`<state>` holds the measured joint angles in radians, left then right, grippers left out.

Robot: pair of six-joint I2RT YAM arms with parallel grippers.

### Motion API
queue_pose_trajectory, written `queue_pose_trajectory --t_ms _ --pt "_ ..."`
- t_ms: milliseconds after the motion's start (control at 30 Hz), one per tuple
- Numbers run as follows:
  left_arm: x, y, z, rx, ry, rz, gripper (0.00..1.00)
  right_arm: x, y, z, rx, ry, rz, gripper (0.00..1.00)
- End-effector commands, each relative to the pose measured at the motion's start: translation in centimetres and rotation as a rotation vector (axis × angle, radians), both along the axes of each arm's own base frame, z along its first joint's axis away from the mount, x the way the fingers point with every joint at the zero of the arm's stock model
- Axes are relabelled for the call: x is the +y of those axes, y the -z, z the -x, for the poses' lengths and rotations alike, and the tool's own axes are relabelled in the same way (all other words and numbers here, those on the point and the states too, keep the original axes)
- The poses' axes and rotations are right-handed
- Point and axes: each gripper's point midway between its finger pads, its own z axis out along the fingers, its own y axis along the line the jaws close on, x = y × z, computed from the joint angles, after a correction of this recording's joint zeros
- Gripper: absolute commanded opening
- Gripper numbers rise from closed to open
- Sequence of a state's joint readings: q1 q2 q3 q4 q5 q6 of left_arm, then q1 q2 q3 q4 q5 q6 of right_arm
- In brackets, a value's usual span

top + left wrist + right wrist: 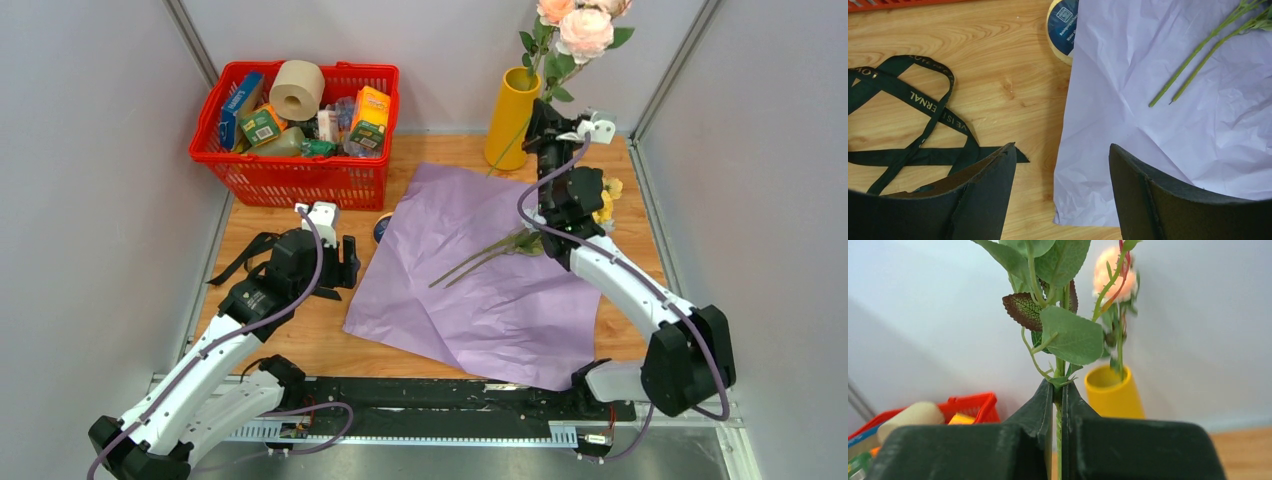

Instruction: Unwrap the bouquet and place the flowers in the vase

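The bouquet is undone: its lilac paper (480,275) lies spread flat on the table. Two flowers (495,252) rest on it, their yellow blooms partly hidden behind my right arm; the left wrist view shows their stems (1198,65). The yellow vase (512,118) stands at the back with one pink-bloomed flower (1113,272) in it. My right gripper (543,122) is shut on the green stem of another leafy flower (1057,365), held upright just right of the vase (1113,392). My left gripper (1063,155) stands open and empty above the wood just left of the paper.
A black ribbon (913,100) lies loose on the wood left of the paper. A tape roll (1062,30) sits half under the paper's left edge. At the back left stands a red basket (295,150) full of groceries. Grey walls close in three sides.
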<state>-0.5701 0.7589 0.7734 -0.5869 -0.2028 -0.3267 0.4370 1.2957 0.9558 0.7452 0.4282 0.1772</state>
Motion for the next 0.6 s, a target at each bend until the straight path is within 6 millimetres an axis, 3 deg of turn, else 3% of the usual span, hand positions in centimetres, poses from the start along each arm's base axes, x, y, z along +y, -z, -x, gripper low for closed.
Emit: queue_pose_trajectory --t_ms 0,167,367,567 --pt "-0.6 -2.0 -0.3 -0.048 0.026 0.025 0.76 -1.6 -9.9 0.7 -0.352 0.113 0.164 0.00" --pt "-0.8 -2.0 -0.3 -0.048 0.035 0.032 0.77 -1.8 -13.1 -2.2 -0.429 0.166 0.252 0.00" --pt "-0.7 -2.0 -0.3 -0.048 0.032 0.028 0.77 -2.1 -15.4 -6.0 -0.453 0.192 0.263 0.00" --pt "-0.5 -2.0 -0.4 -0.053 0.022 0.026 0.77 -2.2 -14.6 -10.1 -0.441 0.208 0.278 0.00"
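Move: The right hand holds a peach rose by its stem. The yellow vase, with one rose already in it, is about 17 cm ahead and 4 cm to the right, its middle some 27 cm below the grip. Down on the table, the remaining flowers lie level with this hand, roughly 7 cm right; the purple paper's middle is about 10 cm back and 4 cm left. From the left hand, the vase is some 36 cm ahead, 31 cm right and 6 cm lower. Upward first and then increasingly forward, the right hand lifts the pinched rose some 14 cm and carries it about 9 cm out, closing level distance to the vase while climbing farther above its rim. The wrist tips the fingers up by roughly 25 degrees, with some roll, left side dropping, and a slight clockwise turn; the fingers stay shut on the stem. ##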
